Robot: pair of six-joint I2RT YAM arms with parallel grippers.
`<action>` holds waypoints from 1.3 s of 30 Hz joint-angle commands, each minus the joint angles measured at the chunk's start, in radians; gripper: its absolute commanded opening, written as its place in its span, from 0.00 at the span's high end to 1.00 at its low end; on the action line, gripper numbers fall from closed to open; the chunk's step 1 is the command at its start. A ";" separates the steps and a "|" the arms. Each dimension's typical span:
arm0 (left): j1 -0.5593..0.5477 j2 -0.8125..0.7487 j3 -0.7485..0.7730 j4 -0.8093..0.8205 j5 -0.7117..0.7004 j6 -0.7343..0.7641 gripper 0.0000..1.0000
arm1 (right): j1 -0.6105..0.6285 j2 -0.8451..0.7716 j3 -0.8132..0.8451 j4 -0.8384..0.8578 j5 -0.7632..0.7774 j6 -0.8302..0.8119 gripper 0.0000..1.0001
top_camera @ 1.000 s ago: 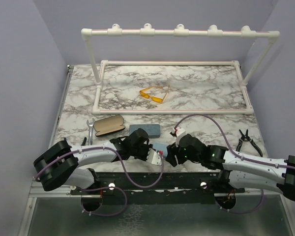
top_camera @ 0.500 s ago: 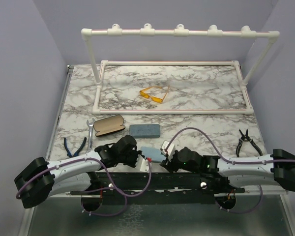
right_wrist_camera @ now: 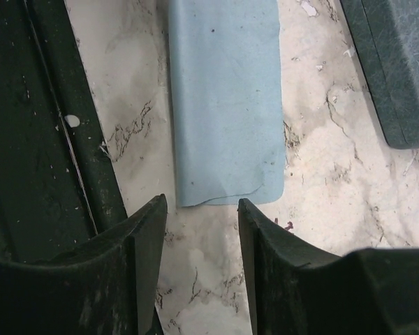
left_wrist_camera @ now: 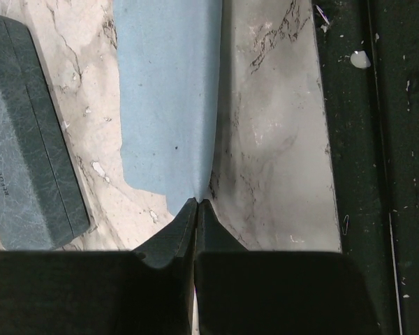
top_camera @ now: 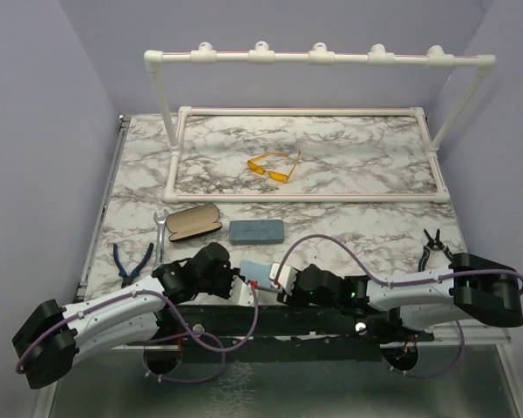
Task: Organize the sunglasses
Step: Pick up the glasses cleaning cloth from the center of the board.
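Observation:
The yellow-orange sunglasses point(top_camera: 273, 167) lie unfolded on the marble inside the white pipe frame, far from both arms. Near the front edge a light blue cloth point(top_camera: 256, 271) lies flat between the two grippers. My left gripper point(top_camera: 242, 281) is shut, its tips point(left_wrist_camera: 197, 202) pinching the cloth's point(left_wrist_camera: 167, 98) near corner. From the other side my right gripper point(top_camera: 277, 279) stands open, with the cloth's point(right_wrist_camera: 223, 105) edge just beyond its tips point(right_wrist_camera: 199, 202) and bare marble between the fingers.
A grey-blue case point(top_camera: 256, 232) lies just behind the cloth, and an open black oval case point(top_camera: 192, 222) to its left. A wrench point(top_camera: 161, 233) and blue pliers point(top_camera: 132, 259) lie at the left, black pliers point(top_camera: 436, 248) at the right. The white pipe rack point(top_camera: 318, 57) stands at the back.
Both arms have drawn toward the front edge, and the cloth has come down flat onto the marble. The right gripper's jaws have narrowed a little.

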 commanded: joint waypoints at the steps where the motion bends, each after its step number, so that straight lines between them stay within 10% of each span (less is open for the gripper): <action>1: 0.006 -0.046 -0.028 -0.039 -0.004 -0.015 1.00 | 0.008 0.041 0.036 0.009 -0.056 -0.039 0.51; 39: 0.010 0.038 0.000 0.040 0.027 -0.027 1.00 | -0.034 0.134 0.026 0.032 -0.014 0.255 0.74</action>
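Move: The left gripper, already pinching the cleaning cloth's left end, has the cloth's middle about 6 cm to its right, 1 ahead and 2 below. From the half-open right gripper that middle is roughly 7 cm left, 2 ahead and 3 below; the cloth's free end is only 2 cm left and 1 ahead. The grey case stands some 13 cm ahead of the right gripper and 8 cm to its left. Ease the right gripper left and down about 2 cm to the cloth's free near corner, then bring it a centimetre back right while the wrist tips down and turns clockwise some 10 degrees. Narrow its fingers to roughly half their gap around that corner without shutting them. Keep the left gripper's pinch and lower it about 1 cm. ##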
